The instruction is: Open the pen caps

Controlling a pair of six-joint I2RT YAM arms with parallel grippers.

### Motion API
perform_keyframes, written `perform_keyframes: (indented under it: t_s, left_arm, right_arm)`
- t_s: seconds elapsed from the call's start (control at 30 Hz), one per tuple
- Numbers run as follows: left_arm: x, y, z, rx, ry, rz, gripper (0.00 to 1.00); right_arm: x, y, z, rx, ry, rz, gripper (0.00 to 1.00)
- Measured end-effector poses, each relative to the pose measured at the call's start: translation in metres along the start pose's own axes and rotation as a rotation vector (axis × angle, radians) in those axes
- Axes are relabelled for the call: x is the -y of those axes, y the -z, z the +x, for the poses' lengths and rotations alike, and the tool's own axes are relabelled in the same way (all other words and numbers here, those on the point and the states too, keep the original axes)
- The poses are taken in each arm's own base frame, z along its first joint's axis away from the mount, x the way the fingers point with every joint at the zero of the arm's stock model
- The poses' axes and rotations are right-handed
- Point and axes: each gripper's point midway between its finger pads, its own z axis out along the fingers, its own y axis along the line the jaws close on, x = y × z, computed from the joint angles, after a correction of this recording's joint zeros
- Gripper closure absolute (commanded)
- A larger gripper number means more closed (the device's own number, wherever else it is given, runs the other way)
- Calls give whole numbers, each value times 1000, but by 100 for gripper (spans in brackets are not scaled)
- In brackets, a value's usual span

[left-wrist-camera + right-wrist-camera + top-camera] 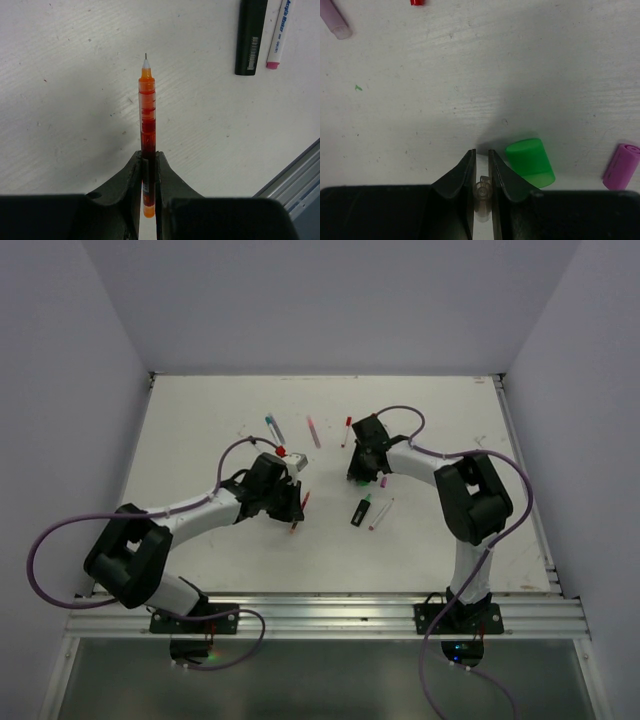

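Note:
My left gripper (148,154) is shut on a red-orange pen (146,107). The pen is uncapped, and its fine tip points away from the wrist over the table. In the top view this gripper (292,502) is left of the table's centre. My right gripper (481,152) is shut on a small translucent pen cap (482,189) whose open end faces the camera. In the top view the right gripper (362,470) is low over the table. A wide green cap (530,161) lies against its right finger. A magenta cap (621,166) lies further right, and a red cap (417,2) far ahead.
A black highlighter barrel (251,35) and a white pen with a pink end (280,34) lie ahead and to the right of the left gripper. At the back lie a teal pen (273,427), a pink pen (314,431) and a red-capped pen (346,431). The table's metal front rail (300,167) is near.

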Motion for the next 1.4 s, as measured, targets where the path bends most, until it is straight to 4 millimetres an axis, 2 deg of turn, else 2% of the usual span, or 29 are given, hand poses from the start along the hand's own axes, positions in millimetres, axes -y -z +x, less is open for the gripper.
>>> perform_keyframes:
  t_s: [0.3, 0.67, 0.77, 0.93, 1.07, 1.27, 1.4]
  left_arm:
    - [1, -6, 0, -16, 10, 5, 100]
    - [0, -17, 4, -46, 21, 14, 100]
    - [1, -23, 3, -54, 32, 23, 100]
    - [6, -32, -4, -58, 42, 46, 100]
    - [12, -42, -13, -56, 39, 70, 100]
    - [23, -55, -17, -70, 43, 96, 98]
    - [32, -66, -13, -100, 45, 112, 90]
  right_arm:
    - [-1, -1, -2, 3, -11, 16, 75]
    - [-2, -2, -3, 5, -42, 24, 73]
    - [-3, -1, -4, 7, -48, 23, 69]
    - [-1, 7, -2, 0, -42, 35, 52]
    - [-4, 30, -13, 36, -32, 23, 38]
    - [-27, 94, -50, 182, -14, -77, 25]
    - [-34, 132, -68, 274, -11, -124, 20]
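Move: The right hand is down at the table with the clear pen cap in its fingers, the cap about 1 cm under the hand point. The green cap lies some 3 cm to its right and the purple cap 7 cm to its right, both level with it. The left hand holds the uncapped orange pen. The green highlighter it is heading for lies about 14 cm right, 5 cm ahead and 4 cm below, the pink marker 5 cm farther right and 1 cm nearer. The right fingers open and let go of the clear cap on the table beside the green cap, the hand hardly shifting. Then it lifts nearly straight up about 15 cm, fingers spreading wide and tilting forward. Meanwhile the left hand, still gripping the orange pen, carries it right some 6 cm towards the green highlighter, sinking 3 cm and edging forward, with a slight tilt. ##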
